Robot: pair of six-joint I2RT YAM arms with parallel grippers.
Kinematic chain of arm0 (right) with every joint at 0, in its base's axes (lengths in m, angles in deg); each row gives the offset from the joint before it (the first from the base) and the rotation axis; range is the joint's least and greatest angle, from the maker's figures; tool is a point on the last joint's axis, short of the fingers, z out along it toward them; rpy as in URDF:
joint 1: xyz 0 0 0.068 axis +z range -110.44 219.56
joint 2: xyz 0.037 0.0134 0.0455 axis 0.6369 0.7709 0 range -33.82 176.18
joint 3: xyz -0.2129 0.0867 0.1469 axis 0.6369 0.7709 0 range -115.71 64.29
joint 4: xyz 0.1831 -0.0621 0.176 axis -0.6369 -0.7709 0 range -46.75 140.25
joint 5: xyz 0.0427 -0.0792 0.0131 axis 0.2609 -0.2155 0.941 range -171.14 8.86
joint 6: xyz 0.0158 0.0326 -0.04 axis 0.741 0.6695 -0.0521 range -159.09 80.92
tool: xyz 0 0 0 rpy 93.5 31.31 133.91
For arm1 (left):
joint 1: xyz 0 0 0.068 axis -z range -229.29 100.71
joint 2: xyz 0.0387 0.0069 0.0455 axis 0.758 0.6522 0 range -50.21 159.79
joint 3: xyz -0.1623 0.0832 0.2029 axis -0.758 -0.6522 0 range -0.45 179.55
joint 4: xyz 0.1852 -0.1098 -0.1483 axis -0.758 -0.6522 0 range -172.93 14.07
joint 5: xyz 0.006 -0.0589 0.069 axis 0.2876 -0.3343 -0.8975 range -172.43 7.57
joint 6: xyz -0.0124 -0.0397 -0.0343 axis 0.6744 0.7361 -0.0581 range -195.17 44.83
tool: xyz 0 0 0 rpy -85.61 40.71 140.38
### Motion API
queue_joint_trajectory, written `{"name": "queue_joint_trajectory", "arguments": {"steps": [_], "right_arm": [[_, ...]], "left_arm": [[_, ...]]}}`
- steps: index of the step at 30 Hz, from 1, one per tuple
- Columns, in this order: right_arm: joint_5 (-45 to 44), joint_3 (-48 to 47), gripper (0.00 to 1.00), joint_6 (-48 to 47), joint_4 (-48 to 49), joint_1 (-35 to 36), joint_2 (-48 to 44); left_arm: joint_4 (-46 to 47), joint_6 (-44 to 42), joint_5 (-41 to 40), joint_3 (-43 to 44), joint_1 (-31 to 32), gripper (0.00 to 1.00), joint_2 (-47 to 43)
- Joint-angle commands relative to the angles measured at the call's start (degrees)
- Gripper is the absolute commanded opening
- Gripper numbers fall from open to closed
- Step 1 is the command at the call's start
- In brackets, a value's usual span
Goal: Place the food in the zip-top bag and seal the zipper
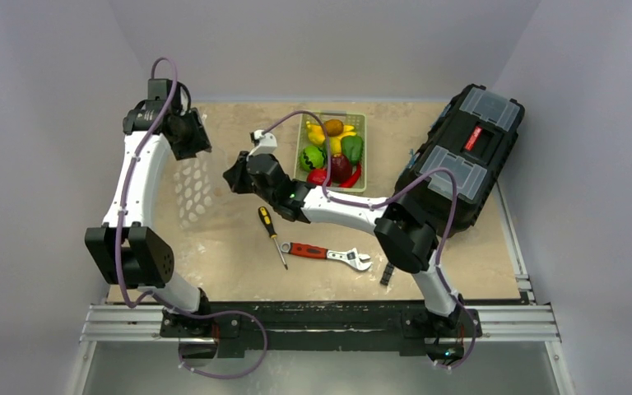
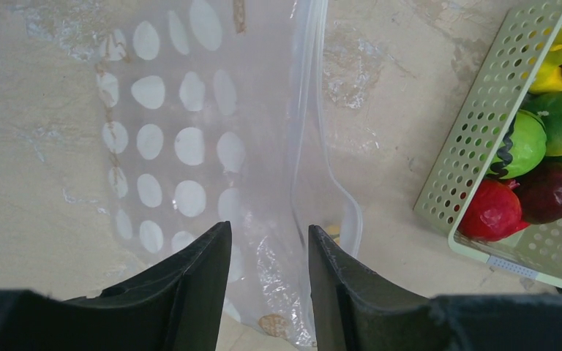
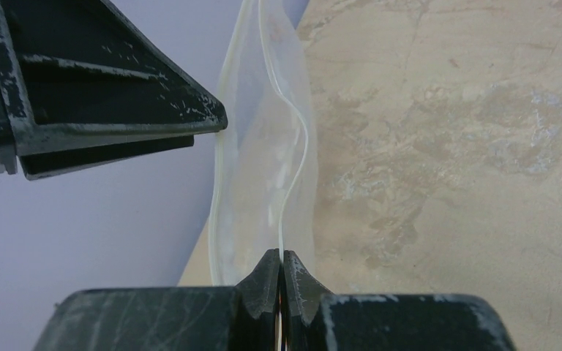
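The clear zip-top bag (image 1: pixel 193 191) with white polka dots lies at the left of the table. My right gripper (image 3: pixel 282 256) is shut on one lip of its zipper (image 3: pixel 293 146), and the mouth gapes open. In the top view the right gripper (image 1: pixel 230 176) is at the bag's right edge. My left gripper (image 2: pixel 267 245) is open, its jaws either side of the bag (image 2: pixel 190 146) near the zipper (image 2: pixel 311 110); it is at the bag's far end in the top view (image 1: pixel 188 150). The food (image 1: pixel 333 152) lies in the green basket; red and green pieces (image 2: pixel 527 175) show in the left wrist view.
The pale green slotted basket (image 1: pixel 360 123) stands at the back centre, right of the bag; its wall also shows in the left wrist view (image 2: pixel 476 139). A black toolbox (image 1: pixel 461 156) is at the right. A screwdriver (image 1: pixel 271 234) and a red-handled wrench (image 1: pixel 329 253) lie near the front.
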Motion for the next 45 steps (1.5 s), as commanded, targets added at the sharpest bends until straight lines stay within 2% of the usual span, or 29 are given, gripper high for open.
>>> {"name": "queue_joint_trajectory", "arguments": {"steps": [1, 8, 11, 16, 19, 22, 24, 29, 33, 37, 45], "right_arm": [[-1.3, -4.0, 0.00, 1.1, 0.1, -0.5, 1.0], [-1.3, -4.4, 0.00, 2.2, 0.1, -0.5, 2.1], [-2.1, -4.7, 0.00, 2.4, -0.4, -0.5, 2.2], [-3.1, -5.0, 0.00, 3.4, -0.8, -0.5, 2.1], [-3.8, -4.9, 0.00, 4.8, -2.8, -0.5, 2.2], [-4.6, -3.4, 0.00, 5.8, -4.3, -0.9, 1.5], [-2.6, -1.3, 0.01, 5.3, -2.6, -1.5, 0.8], [6.8, 2.7, 0.26, 0.3, 1.9, -4.5, 0.0], [11.2, 2.0, 0.36, -3.6, 0.9, -6.8, 0.7], [13.3, -1.0, 0.39, -5.2, -2.1, -8.7, 2.0], [10.6, -9.2, 0.40, -5.4, -7.3, -11.3, 6.6]], "left_arm": [[2.6, -2.4, -0.2, 2.6, 0.3, 0.41, 1.6], [5.9, -3.1, 2.6, -0.7, 0.5, 0.39, 2.4], [6.4, -3.4, 2.6, -2.0, 1.1, 0.33, 3.2], [5.5, -3.8, 1.2, -1.0, 1.6, 0.29, 5.1], [5.6, -4.3, -0.3, -1.6, 2.9, 0.19, 4.1], [7.0, -5.7, -1.4, -2.8, 3.8, 0.00, 2.5], [6.4, -7.0, -2.1, -2.4, 4.5, 0.00, 2.7], [5.1, -9.1, -0.5, -1.8, 5.7, 0.00, 4.4], [4.8, -9.1, 3.4, -1.3, 6.0, 0.00, 4.4], [4.1, -8.7, 5.0, -0.6, 6.1, 0.00, 5.1], [2.6, -9.3, 4.5, 0.1, 7.3, 0.00, 7.3]]}}
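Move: The bag's zipper edge, still pinched by the right fingers, runs between the parted left fingertips; the spot they close on is about 2 cm ahead of the left hand, 1 cm right and 3 cm below. From the right hand, that spot is some 8 cm ahead and 5 cm left, 1 cm lower. The food basket is about 28 cm right and 10 cm ahead of the right hand, the screwdriver 10 cm right and 14 cm back, both nearly 20 cm below. Down about 4 cm and slightly forward, the left hand closes its half-open fingers on the zipper edge, then carries it some 4 cm to the right, turning about 10 degrees clockwise. The right hand sinks with its grip kept, then opens to let go, dips further, and swings forward about 7 cm and right 4 cm, rising at the end, to come beside the left fingers. ##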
